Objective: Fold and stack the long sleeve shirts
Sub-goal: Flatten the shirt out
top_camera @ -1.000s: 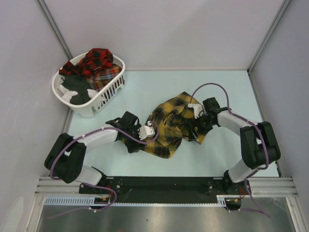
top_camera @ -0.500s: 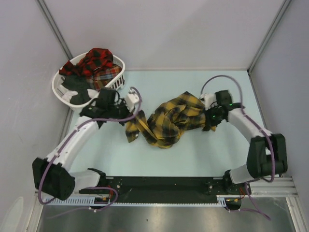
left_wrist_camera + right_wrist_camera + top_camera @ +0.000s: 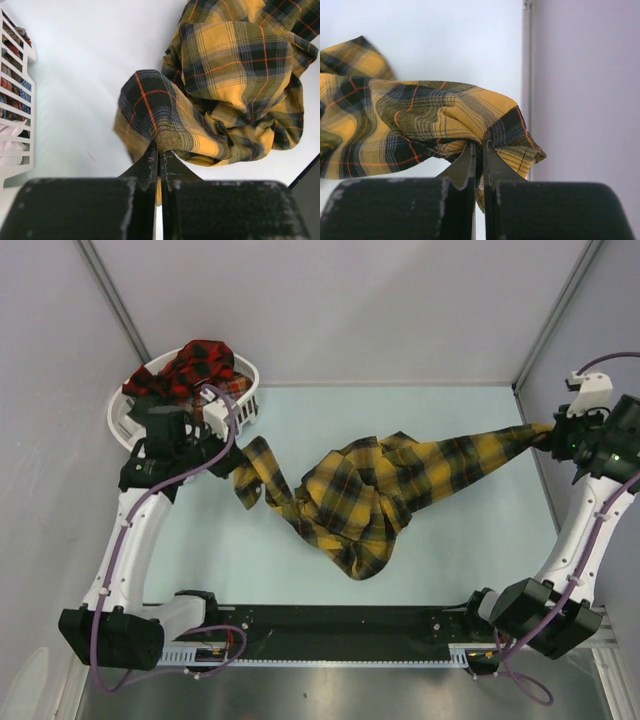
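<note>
The mustard-yellow plaid shirt (image 3: 370, 490) lies bunched in the middle of the table, stretched out to both sides. My left gripper (image 3: 222, 452) is shut on its left sleeve end (image 3: 160, 125), near the basket. My right gripper (image 3: 553, 437) is shut on the right sleeve end (image 3: 485, 120), held up by the right wall. Red-and-black plaid shirts (image 3: 200, 365) sit in the white basket (image 3: 180, 470) at the back left.
The basket also holds dark and white garments (image 3: 155, 425); its slatted wall shows at the left of the left wrist view (image 3: 12, 100). The right wall and its corner post (image 3: 527, 75) stand right beside my right gripper. The black rail (image 3: 330, 625) runs along the near edge.
Both grippers have pulled apart with the shirt's sleeve ends: the left one back-left toward the basket, the right one far to the right wall. The shirt has stretched out wide.
</note>
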Robot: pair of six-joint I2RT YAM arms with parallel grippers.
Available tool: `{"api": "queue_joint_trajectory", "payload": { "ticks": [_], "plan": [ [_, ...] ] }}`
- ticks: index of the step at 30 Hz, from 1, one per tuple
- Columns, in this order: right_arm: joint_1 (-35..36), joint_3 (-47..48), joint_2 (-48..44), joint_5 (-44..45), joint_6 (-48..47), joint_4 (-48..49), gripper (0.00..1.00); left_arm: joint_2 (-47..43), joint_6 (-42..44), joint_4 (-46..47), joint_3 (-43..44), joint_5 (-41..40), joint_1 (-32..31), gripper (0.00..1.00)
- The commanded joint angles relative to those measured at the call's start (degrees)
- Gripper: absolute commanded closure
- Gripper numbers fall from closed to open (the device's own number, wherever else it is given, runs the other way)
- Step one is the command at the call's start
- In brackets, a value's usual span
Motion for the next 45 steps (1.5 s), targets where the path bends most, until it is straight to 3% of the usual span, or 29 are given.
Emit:
{"api": "queue_joint_trajectory", "payload": {
  "ticks": [1, 5, 11, 20, 23, 27, 30, 32, 35, 37, 39, 41, 44, 45],
  "plan": [
    [-2.94, 6.39, 2.17, -4.02, -0.43, -0.07, 1.0, -3.17, -0.96, 1.03, 4.87, 6.44, 0.78, 1.0],
    [-2.51, 11.92, 5.77, -3.49, 5.96, 4.85, 1.0, -6.17, 0.71, 3.39, 11.1, 11.72, 0.52, 1.0],
    [-0.31, 27.11, 15.69, -1.12, 14.5, 7.84, 1.0, -6.09, -7.54, 11.3, 21.3, 8.74, 0.25, 1.0],
    [15.5, 33.02, 22.82, 11.97, 18.11, 14.43, 1.0, -3.02, -10.44, 14.48, 29.74, 8.21, -3.26, 1.0],
    [19.55, 37.5, 24.85, 12.69, 20.31, 14.7, 1.0, -0.29, -13.43, 15.0, 33.96, 12.23, -4.48, 1.0],
    [20.7, 40.67, 25.12, 11.81, 23.12, 15.22, 1.0, 1.56, -14.4, 15.18, 37.3, 3.75, -7.48, 1.0],
    [18.42, 45.23, 25.47, 11.19, 24.88, 16.45, 1.0, 2.96, -15.2, 15.79, 39.41, -12.9, -8.19, 1.0],
    [18.5, 48.31, 26.51, 11.63, 24.01, 17.77, 1.0, 4.19, -15.72, 15.01, 40.47, -19.01, -8.27, 1.0],
    [20.78, 52.78, 30.28, 12.77, 23.39, 17.6, 1.0, 2.63, -11.78, 13.34, 37.94, -5.12, -9.06, 1.0],
    [24.9, 53.24, 31.96, 14.61, 22.86, 18.47, 1.0, 0.08, -6.08, 12.9, 30.57, 3.96, -11.69, 1.0],
    [28.85, 53.42, 34.16, 13.14, 24.52, 20.32, 1.0, -2.47, 2.67, 7.91, 25.29, 5.04, -18.79, 1.0],
    [30.89, 54.03, 35.05, 9.1, 27.15, 20.5, 1.0, -2.22, 7.2, 1.5, 24.31, 0.75, -26.68, 1.0],
    [37.82, 49.74, 31.55, 1.98, 30.32, 21.46, 1.0, -2.22, 3.97, 5.22, 19.74, -3.38, -27.43, 1.0],
    [39.32, 43.55, 27.62, -2.65, 31.38, 22.51, 1.0, -2.39, 2.31, 6.9, 17.03, -4.7, -27.43, 1.0]
  ]
}}
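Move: Both grippers already hold an end of the plaid shirt up off the table. The shirt's slack body lies on the table, roughly level with the left gripper in reach, some 18 cm to its right and 24 cm below. The laundry basket stands about 19 cm ahead of that gripper, 10 cm to its left and 18 cm below. From the right gripper the shirt's body lies about 34 cm left, level in reach and 29 cm below. Keep both grippers shut on the shirt. Lift the left one nearly 30 cm, tipping its fingers up some 35 degrees, then bring it down about 10 cm while swinging it right and back. Meanwhile raise the right gripper and carry it forward, sweep it left, lift again and sweep farther left over the table, its fingers also tipping up, drawing the two ends closer together sideways. ##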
